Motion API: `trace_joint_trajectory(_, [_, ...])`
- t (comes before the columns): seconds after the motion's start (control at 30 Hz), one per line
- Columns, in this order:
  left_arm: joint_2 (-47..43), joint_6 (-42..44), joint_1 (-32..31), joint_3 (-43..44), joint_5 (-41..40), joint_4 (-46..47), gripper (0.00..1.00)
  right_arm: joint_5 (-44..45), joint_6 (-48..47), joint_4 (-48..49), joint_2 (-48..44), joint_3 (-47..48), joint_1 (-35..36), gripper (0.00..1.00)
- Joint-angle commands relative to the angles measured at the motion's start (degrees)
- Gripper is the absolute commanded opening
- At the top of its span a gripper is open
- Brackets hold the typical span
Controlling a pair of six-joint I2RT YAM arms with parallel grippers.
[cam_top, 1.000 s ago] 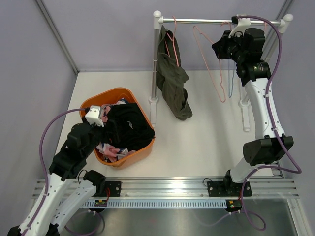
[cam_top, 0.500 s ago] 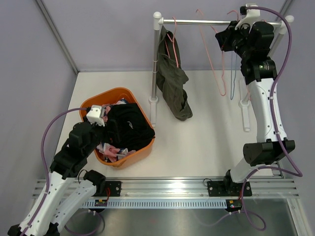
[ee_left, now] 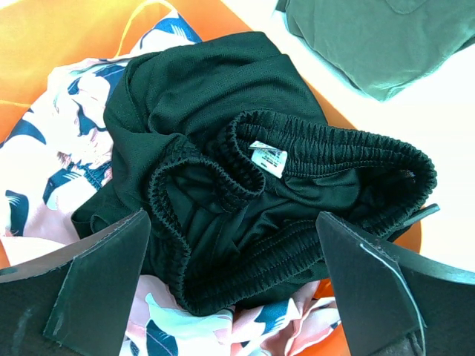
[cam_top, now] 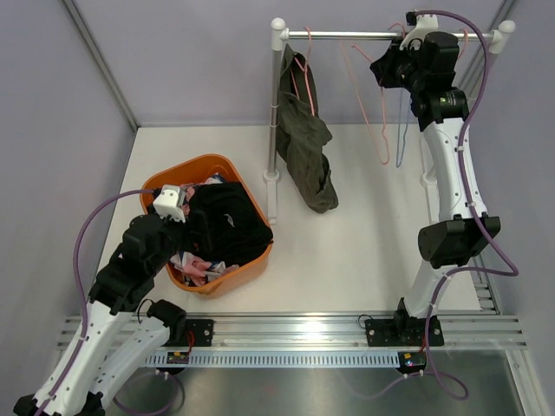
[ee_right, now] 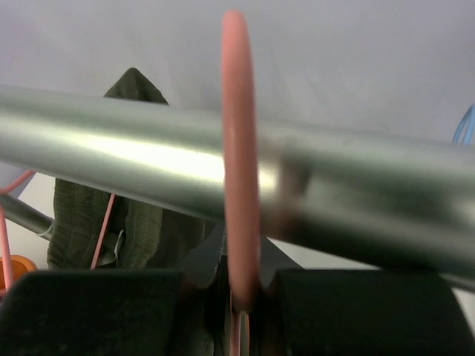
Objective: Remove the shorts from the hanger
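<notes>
Olive green shorts [cam_top: 305, 147] hang on a pink hanger at the left end of the rack rail [cam_top: 347, 35]. An empty pink hanger [cam_top: 364, 100] dangles further right, and my right gripper [cam_top: 388, 62] is shut on it just under the rail. In the right wrist view the hanger's hook [ee_right: 239, 170] crosses the rail [ee_right: 111, 141] above my right gripper [ee_right: 239, 297]. Black shorts [ee_left: 260, 185] lie on pink patterned shorts [ee_left: 59, 148] in the orange basket [cam_top: 186, 169]. My left gripper [ee_left: 234, 248] hovers open over them, holding nothing.
A blue hanger [cam_top: 401, 143] hangs just right of the pink one. The rack's white posts [cam_top: 271, 186] stand at the back of the table, the left one close to the basket. Grey walls close in the left and back sides.
My right gripper has shifted toward the rail, carrying the empty pink hanger with it. The left arm and the basket's contents have not moved.
</notes>
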Motion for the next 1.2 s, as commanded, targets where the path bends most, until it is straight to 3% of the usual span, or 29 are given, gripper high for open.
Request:
trace_joint_trajectory(0.0, [0.4,0.8,0.0,-0.5,1.1,1.6,0.99,0.1,1.0,-0.9,0.2,3.1,0.0,0.00])
trace_joint_trajectory(0.17, [0.5,0.8,0.0,-0.5,1.2,1.6,0.99,0.9,1.5,-0.8,-1.3,-0.6,0.1,0.02])
trace_joint_trajectory(0.33, [0.6,0.8,0.0,-0.5,1.2,1.6,0.99,2.2,1.8,-0.1,-5.1,-5.0,0.4,0.11])
trace_joint_trajectory(0.7, [0.6,0.8,0.0,-0.4,0.8,1.4,0.99,4.3,3.0,-1.0,-14.2,-9.2,1.0,0.46])
trace_joint_trajectory(0.93, [0.6,0.7,0.0,-0.4,0.6,1.4,0.99,4.9,4.8,-1.4,-21.8,-14.7,2.1,0.54])
trace_joint_trajectory(1.17, [0.6,0.8,0.0,-0.4,0.7,1.4,0.99,11.4,1.5,-0.9,-23.4,-17.0,13.4,0.59])
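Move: The empty pink hanger is already in the right fingers just below its hook, and the rail it goes onto runs about 3 cm ahead of and 3 cm above this hand. The olive shorts hang some 14 cm to the left, level fore and aft, middle roughly 18 cm lower; the blue hanger is about 6 cm right, 2 cm ahead and 8 cm lower. From the left hand, that rail spot lies about 35 cm ahead, 41 cm right and 24 cm up. The pink hanger's hook is settled onto the rail as the right hand sinks about 1.5 cm; then the fingers open to a bit over half and let go. The hand backs away from the rail some 13 cm, gathering speed and rising about 6 cm above its start height, and swings left at the end, towards the olive shorts' side. ##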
